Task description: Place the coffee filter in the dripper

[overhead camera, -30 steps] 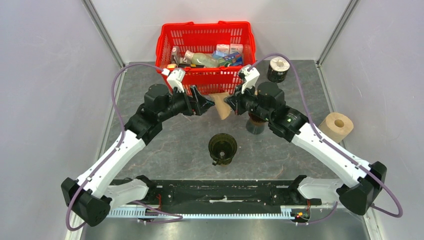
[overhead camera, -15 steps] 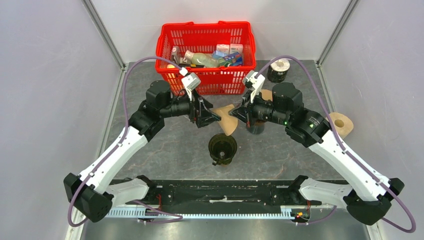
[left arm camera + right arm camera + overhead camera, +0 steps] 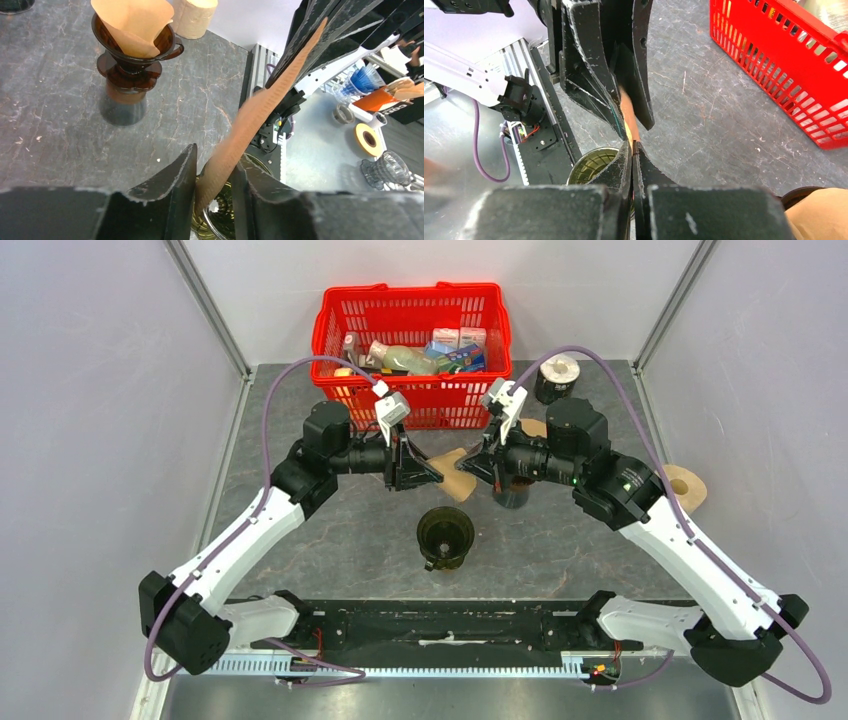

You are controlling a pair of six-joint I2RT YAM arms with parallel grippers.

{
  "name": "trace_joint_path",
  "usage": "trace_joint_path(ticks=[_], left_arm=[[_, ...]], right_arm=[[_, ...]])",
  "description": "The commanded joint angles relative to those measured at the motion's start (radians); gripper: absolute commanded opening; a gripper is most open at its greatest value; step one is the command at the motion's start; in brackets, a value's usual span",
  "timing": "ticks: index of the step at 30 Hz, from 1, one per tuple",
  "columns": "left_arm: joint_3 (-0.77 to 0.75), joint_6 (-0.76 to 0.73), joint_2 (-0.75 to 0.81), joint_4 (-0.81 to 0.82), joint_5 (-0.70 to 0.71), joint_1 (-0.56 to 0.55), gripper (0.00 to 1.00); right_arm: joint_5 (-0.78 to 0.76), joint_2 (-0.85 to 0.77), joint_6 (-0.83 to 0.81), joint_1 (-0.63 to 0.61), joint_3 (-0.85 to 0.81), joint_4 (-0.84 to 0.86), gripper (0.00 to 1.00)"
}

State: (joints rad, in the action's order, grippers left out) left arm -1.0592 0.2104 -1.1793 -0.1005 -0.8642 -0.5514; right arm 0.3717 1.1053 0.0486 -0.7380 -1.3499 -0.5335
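A brown paper coffee filter (image 3: 455,480) hangs in the air between my two grippers, just behind and above the dark green dripper (image 3: 445,533) on the table. My right gripper (image 3: 472,468) is shut on its right edge; the right wrist view shows the filter (image 3: 629,117) pinched at the fingertips of that gripper (image 3: 632,145), with the dripper (image 3: 594,162) below. My left gripper (image 3: 425,475) meets it from the left. In the left wrist view the filter (image 3: 260,110) runs slantwise through the gap of the left gripper (image 3: 215,155), whose jaws stand apart, over the dripper (image 3: 220,220).
A second, brown dripper (image 3: 512,490) with a filter in it (image 3: 132,50) stands right of the grippers. A red basket (image 3: 410,310) of packets sits at the back. A tape roll (image 3: 557,375) and a paper roll (image 3: 685,485) lie to the right.
Both grippers have carried the filter nearer to the green dripper. My left wrist has turned and its jaws have narrowed around the filter. The right grip is unchanged.
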Motion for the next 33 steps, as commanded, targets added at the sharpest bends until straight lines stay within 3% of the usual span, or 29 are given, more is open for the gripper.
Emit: trace_joint_path(ticks=[1,3,4,8,10,12,13,17,22,33], left_arm=[[0.016,0.005,0.019,0.048,-0.008,0.001,0.27],[0.016,0.013,0.024,0.05,0.002,0.001,0.07],[0.017,0.016,0.026,0.051,0.008,0.001,0.02],[0.042,0.037,0.045,0.09,0.025,0.001,0.02],[0.059,0.055,0.056,0.118,0.03,0.001,0.02],[0.075,0.073,0.067,0.144,0.046,0.001,0.02],[0.08,0.08,0.073,0.148,0.054,0.001,0.02],[0.099,0.105,0.09,0.159,0.099,0.0,0.02],[0.111,0.083,0.098,0.156,0.118,0.0,0.02],[0.074,0.03,0.086,0.135,0.133,0.001,0.02]], right_arm=[[-0.011,-0.016,-0.026,-0.004,-0.055,-0.01,0.0],[-0.003,-0.013,-0.024,-0.004,-0.055,-0.019,0.0],[-0.01,-0.013,-0.019,-0.005,-0.056,-0.019,0.0],[-0.086,-0.017,-0.001,-0.004,-0.05,-0.011,0.05],[-0.119,-0.023,0.01,-0.004,-0.041,0.0,0.19],[-0.171,-0.03,0.035,-0.004,-0.023,0.023,0.52],[-0.209,-0.038,0.044,-0.004,-0.011,0.037,0.64],[-0.427,-0.087,0.061,-0.004,0.083,0.108,0.86],[-0.497,-0.143,0.082,-0.004,0.161,0.171,0.97],[-0.337,-0.019,0.319,-0.004,0.074,0.241,0.97]])
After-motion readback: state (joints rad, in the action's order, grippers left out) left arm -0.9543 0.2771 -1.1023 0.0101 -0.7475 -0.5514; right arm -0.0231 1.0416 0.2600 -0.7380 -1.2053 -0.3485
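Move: The filter's middle is some 3 cm to the right of my left hand point, about 1 cm ahead and 1 cm above, its edge between my half-open fingers. For my right hand, whose shut fingers hold the filter, that middle is roughly 2 cm back, 2 cm left and 3 cm lower. From my left hand the green dripper stands about 5 cm back, 2 cm right and 17 cm below; the brown dripper about 9 cm ahead, 16 cm right and 14 cm below. I shut my left fingers on the near edge of the filter and hold it almost in place, turning only slightly counter-clockwise. Once it is pinched, my right fingers let go and open wide; the right hand draws off forward and to the right, about 5 cm each way, swinging some 25 degrees clockwise, then comes back left 2 cm, still open. ##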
